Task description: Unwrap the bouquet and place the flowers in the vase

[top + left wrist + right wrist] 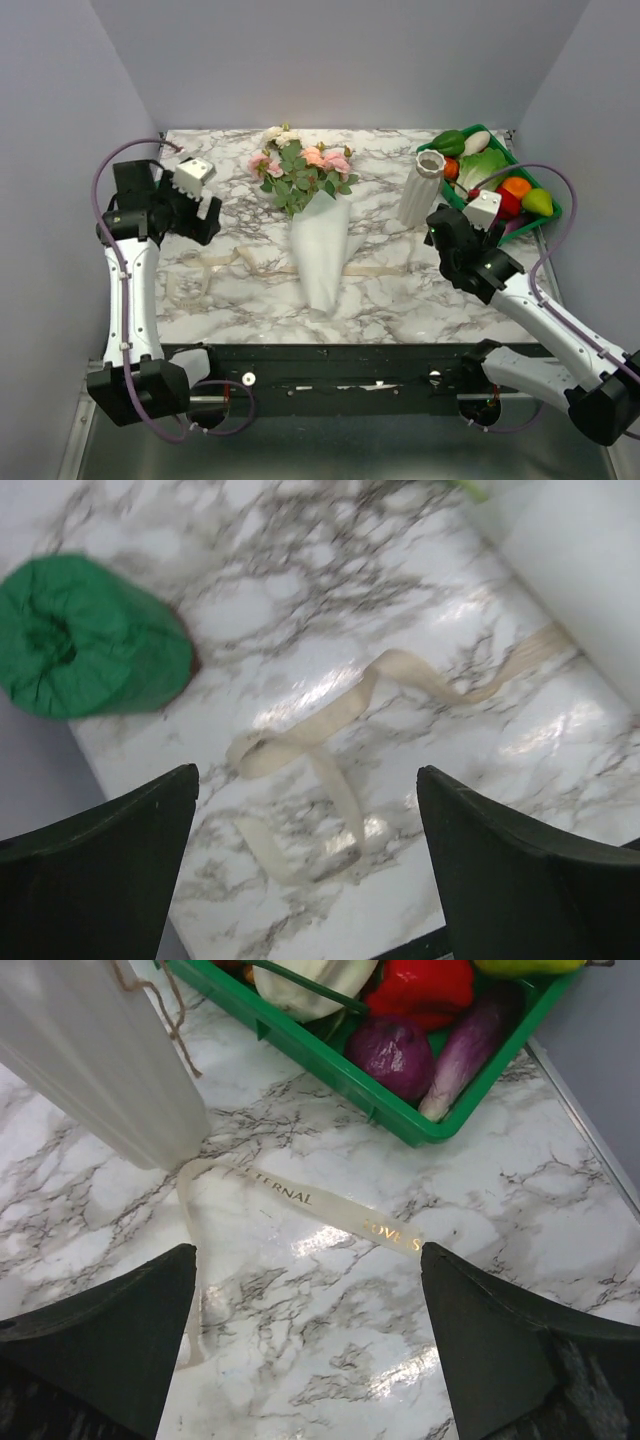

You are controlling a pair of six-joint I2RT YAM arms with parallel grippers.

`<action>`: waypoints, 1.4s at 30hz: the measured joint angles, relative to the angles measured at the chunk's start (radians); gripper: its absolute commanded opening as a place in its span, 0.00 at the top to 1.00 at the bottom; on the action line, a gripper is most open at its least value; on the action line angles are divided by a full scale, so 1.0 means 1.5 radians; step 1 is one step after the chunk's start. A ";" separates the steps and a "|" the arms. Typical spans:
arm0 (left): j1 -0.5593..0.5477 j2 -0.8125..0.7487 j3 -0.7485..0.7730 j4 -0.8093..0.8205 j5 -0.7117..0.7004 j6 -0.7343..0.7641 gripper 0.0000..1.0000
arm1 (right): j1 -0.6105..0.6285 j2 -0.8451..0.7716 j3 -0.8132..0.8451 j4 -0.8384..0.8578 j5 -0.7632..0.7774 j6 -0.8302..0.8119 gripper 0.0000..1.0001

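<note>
The bouquet lies mid-table, its pink, peach and cream flowers (pixel 300 165) pointing to the far side and its white paper cone (pixel 322 250) tapering toward me. Cream ribbon (pixel 215 262) trails loose over the marble on both sides of the cone. The white ribbed vase (pixel 421 188) stands upright right of the bouquet. My left gripper (pixel 205 215) hovers open left of the flowers, above curls of ribbon (pixel 320 730). Beside the vase base (pixel 100 1050), my right gripper (pixel 440 235) is open over a gold-lettered ribbon end (pixel 300 1195). Neither holds anything.
A green tray (pixel 545 225) of plastic vegetables sits at the far right, close behind the vase, its wall (pixel 400 1110) just beyond my right fingers. A green crumpled roll (pixel 85 635) lies near the table's left edge. Grey walls enclose the table.
</note>
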 measured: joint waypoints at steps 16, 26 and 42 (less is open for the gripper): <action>-0.385 0.406 0.232 0.053 0.138 -0.057 0.01 | 0.002 -0.185 -0.061 0.142 -0.245 -0.130 0.09; -0.423 0.602 0.435 -0.057 0.183 -0.001 0.01 | 0.004 -0.221 -0.105 0.186 -0.337 -0.163 0.14; -0.462 0.715 0.531 -0.076 0.161 0.001 0.01 | 0.004 -0.217 -0.111 0.208 -0.379 -0.175 0.25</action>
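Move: The paper wrap's middle lies about 28 cm to the left hand's right, 9 cm ahead and 20 cm below. The flowers are some 18 cm beyond the wrap's middle and 6 cm left of it; the green pot stands 16 cm ahead of the left hand, 13 cm to its left. From the right hand, the wrap is about 32 cm left, 9 cm ahead and 16 cm lower, the vase 19 cm ahead and 8 cm left. Sweeping right some 30 cm while sinking and reaching forward about 10 cm each, the left hand crosses to just above the wrap's upper part below the flowers, wide open, turning clockwise roughly 45 degrees and tipping down. The empty right hand shifts left towards the wrap, rises a little, turns counter-clockwise and narrows its fingers slightly. ##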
